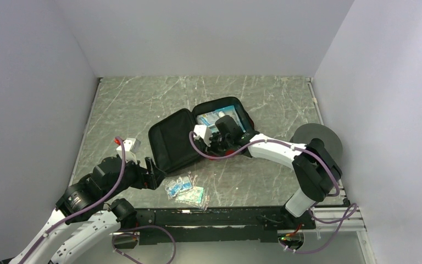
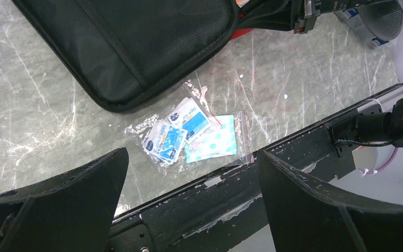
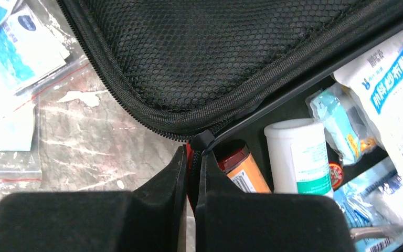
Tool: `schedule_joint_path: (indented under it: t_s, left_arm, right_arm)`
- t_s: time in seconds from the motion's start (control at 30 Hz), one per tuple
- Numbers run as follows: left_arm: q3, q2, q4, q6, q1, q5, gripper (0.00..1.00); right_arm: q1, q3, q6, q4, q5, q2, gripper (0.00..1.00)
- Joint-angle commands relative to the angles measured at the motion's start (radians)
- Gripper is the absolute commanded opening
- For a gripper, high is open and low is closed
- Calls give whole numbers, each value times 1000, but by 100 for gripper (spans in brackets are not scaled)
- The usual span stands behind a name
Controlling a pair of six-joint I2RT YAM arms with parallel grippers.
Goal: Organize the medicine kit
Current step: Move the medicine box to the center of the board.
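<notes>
The medicine kit (image 1: 170,144) lies open in the middle of the table, black mesh lid to the left and filled half (image 1: 222,116) to the right. My right gripper (image 1: 215,144) is shut on the kit's red zip rim (image 3: 193,155) near the hinge. Inside I see an orange bottle (image 3: 246,176), a white bottle (image 3: 299,157) and a white packet (image 3: 393,89). My left gripper (image 1: 155,177) is open and empty, hovering near the table's front edge (image 2: 192,157). Clear bags of blue and white sachets (image 2: 189,136) lie on the table beyond it, outside the kit (image 2: 136,42).
A grey round disc (image 1: 318,137) stands at the right behind the right arm. A black rail (image 1: 220,214) runs along the front edge, close to the sachet bags (image 1: 185,190). White walls enclose the table on three sides.
</notes>
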Motion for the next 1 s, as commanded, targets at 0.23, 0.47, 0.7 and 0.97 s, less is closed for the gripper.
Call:
schedule_joint_path:
  t_s: [0.23,0.47,0.7,0.97]
  left_arm:
    - [5,-1,31,16,2,0,99]
    - [3,-15,33,18,2,9,99]
    - [-1,-2,47,30,3,33,99]
    - [-3,38,52,23,2,28,99]
  right_arm:
    - [-46,71,-293,-153,-18,9,0]
    - [-208,101,-382,-177,-96,-10,0]
    - [-272,156,-417,-241,-128,56,0]
    - [-275,36,-245,-87,-22,-74,34]
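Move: The right fingers are already shut on the medicine box's near-left rim, beside the hinge; the middle of the board lies about 12 cm ahead and 1 cm right, some 7 cm lower. The box's filled tray is centred roughly 14 cm ahead and 9 cm right, the open lid about 9 cm ahead and 15 cm left, the orange bottle just inside, 4 cm ahead and 3 cm right. From the left hand the board's middle is about 25 cm ahead, 20 cm right, well below. Gripping the box's near-left rim, the right hand drags the whole open box across the board, about 8 cm to the right and 5 cm forward at level height, twisting a few degrees counter-clockwise early on and then back. Once the pull has all but stopped, the fingers part to roughly a quarter open, with the rim still between them. ##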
